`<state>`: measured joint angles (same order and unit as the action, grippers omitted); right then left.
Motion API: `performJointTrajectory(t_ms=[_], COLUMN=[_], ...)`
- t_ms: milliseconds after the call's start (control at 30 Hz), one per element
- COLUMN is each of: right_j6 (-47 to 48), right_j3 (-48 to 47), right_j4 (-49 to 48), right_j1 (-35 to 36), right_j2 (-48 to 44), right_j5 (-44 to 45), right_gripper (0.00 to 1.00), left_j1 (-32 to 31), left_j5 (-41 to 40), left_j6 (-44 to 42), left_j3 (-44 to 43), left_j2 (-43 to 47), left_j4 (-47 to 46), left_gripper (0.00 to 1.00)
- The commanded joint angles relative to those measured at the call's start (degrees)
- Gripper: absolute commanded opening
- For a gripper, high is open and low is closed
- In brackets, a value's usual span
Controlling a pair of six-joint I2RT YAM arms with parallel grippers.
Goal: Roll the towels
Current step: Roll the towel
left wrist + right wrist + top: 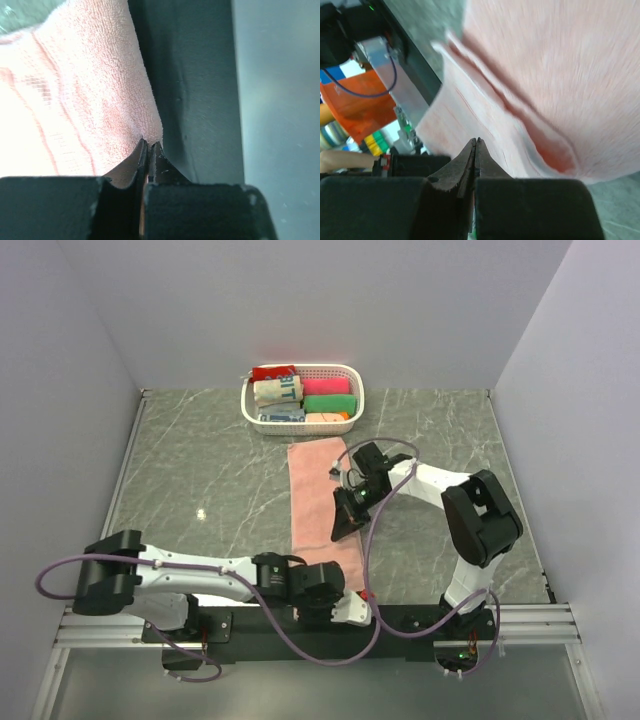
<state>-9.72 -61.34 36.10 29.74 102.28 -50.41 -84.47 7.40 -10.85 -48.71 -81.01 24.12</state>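
Note:
A salmon-pink towel lies flat in a long strip from the white basket toward the near edge of the table. My left gripper is at the towel's near end. In the left wrist view its jaws are shut, with the towel's corner drawn into a point between the tips. My right gripper is low over the towel's right edge, about midway along. In the right wrist view it is shut, with nothing seen between the tips and the towel's layered edge just beyond.
The white basket at the back holds rolled cloths: red, cream with blue letters, magenta and green. The dark mounting rail runs beside the towel's near corner. White walls close in the table's left, right and back sides.

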Motion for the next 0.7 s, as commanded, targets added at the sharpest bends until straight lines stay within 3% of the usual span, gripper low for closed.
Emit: performJointTrajectory(t_ms=[0, 367, 667], right_j6=[-2.2, 3.3, 4.5], right_j3=[-1.8, 1.7, -8.3], right_j4=[-2.6, 0.3, 2.5], right_j1=[0.2, 2.5, -1.2], right_j2=[-1.4, 3.1, 0.3], right_j5=[0.6, 1.2, -2.7], right_gripper=[0.0, 0.0, 0.0], left_j1=[1.3, 15.6, 17.1], left_j5=[7.0, 13.8, 13.0], left_j6=[-2.0, -4.0, -8.5], left_j3=[0.5, -5.3, -4.8], left_j2=[3.9, 2.8, 5.0], left_j4=[2.0, 2.9, 1.8], left_gripper=[0.0, 0.0, 0.0])
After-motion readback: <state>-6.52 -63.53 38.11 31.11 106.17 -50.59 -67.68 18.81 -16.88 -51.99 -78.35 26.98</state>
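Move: The left hand already grips the towel's folded near end, by the table's front edge; the towel's middle stretch, where the roll is headed, lies about 22 cm ahead, 3 cm left and 4 below. The towel's far edge is some 38 cm ahead, 4 left, with the basket about 46 ahead, 7 left. From the right hand's shut fingers, the middle stretch is roughly 5 cm ahead, 3 left and 5 below. Still pinching the towel's near end, the left hand lifts a little, then carries it forward over the towel towards the right hand, about 6.5 cm forward and 3.5 up in all, and halts. The right hand, shut, eases forward, dips back and down about 4 cm near the towel's right side, then comes most of the way back. ##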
